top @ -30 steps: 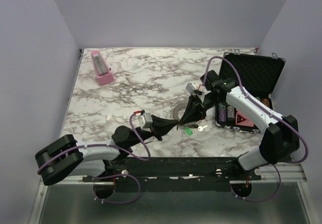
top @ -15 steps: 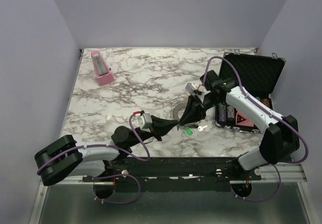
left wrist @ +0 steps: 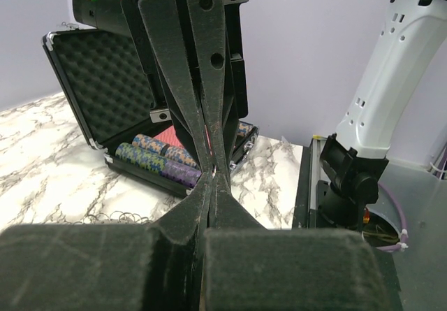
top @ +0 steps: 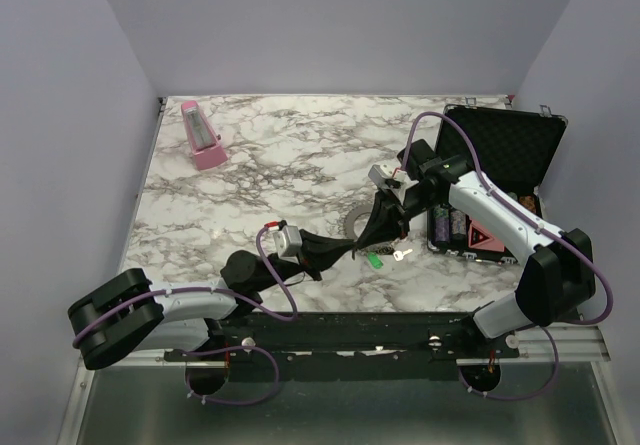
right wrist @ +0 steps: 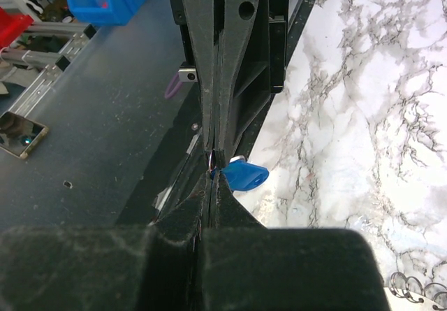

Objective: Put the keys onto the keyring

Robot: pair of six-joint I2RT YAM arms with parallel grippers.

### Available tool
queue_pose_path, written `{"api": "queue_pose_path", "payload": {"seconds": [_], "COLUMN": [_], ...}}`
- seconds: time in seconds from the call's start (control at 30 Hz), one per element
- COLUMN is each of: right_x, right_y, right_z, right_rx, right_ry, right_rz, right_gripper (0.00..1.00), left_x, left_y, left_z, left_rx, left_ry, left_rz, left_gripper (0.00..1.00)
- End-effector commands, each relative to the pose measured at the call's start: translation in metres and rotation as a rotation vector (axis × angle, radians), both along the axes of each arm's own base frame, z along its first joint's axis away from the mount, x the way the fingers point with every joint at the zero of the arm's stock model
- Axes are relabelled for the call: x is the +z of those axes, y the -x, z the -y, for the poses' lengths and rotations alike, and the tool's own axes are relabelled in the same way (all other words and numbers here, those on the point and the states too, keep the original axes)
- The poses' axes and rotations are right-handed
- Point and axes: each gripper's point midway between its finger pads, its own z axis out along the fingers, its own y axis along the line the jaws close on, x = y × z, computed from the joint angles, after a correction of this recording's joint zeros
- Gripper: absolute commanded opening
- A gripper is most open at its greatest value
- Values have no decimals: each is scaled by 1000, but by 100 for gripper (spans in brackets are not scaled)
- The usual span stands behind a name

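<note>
My left gripper [top: 354, 248] and right gripper [top: 366, 242] meet tip to tip well above the marble, near the front edge. In the right wrist view my right gripper [right wrist: 212, 179] is shut, and the blue key [right wrist: 244, 176] sticks out sideways from its tips, blade hidden. A small silver ring [right wrist: 211, 158] shows in the seam of the shut left fingers [right wrist: 209, 80]. The toothed grey keyring [top: 349, 221] lies on the table below the tips, partly hidden by them; its loops [left wrist: 112, 219] show beyond my left gripper [left wrist: 212, 179]. A green key [top: 375, 259] and a pale key [top: 402, 254] lie nearby.
An open black case [top: 505, 150] with rolls of chips [top: 450, 227] stands right of the grippers, close behind the right arm. A pink wedge-shaped object [top: 203, 137] stands at the far left. The table's front rail [top: 400, 317] runs just below the keys.
Both arms keep nearly the same pose, tips together. The right gripper's jaws have closed again at the meeting point.
</note>
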Motion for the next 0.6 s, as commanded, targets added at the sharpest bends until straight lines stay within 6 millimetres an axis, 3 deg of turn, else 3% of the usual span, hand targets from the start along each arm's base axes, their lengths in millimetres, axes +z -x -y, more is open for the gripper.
{"api": "queue_pose_path", "payload": {"seconds": [0.0,0.1,0.13,0.17,0.27,0.5,0.57], "right_x": [10,8,7,6,-1,-36,-40], "right_y": [1,-1,-1,-3,-6,-27,-35], "right_z": [-3,-2,-1,0,3,32,42], "right_rx": [10,-2,-4,-11,-27,-50,-68], "right_ry": [-20,9,20,31,79,405,495], "right_rz": [29,47,49,57,85,219,239], "right_gripper": [1,1,0,0,1,1,1], "left_x": [-2,-7,-8,-10,-12,-30,-41], "left_y": [4,4,4,4,3,1,-1], "left_z": [0,2,2,0,-5,-20,-25], "left_rx": [-20,-25,-25,-22,-9,38,61], "left_ry": [-8,-32,-37,-43,-55,-270,-357], "left_rz": [6,-12,-17,-22,-47,-138,-160], "left_gripper": [0,0,4,10,43,78,81]}}
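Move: The right hand, its tips meeting the left's, already grips the blue key; its goal, the keyring, lies roughly 14 cm ahead, 4 cm right and 18 cm below. From this same hand, the green key is about 6 cm ahead and 5 cm right, the silver key some 8 cm ahead and 11 cm right. For the left hand, the keyring is likewise about 14 cm ahead and 5 cm right. Left fingers open, backing 2 cm left; right keeps the blue key, carrying it 3–4 cm forward-down towards the keyring. ##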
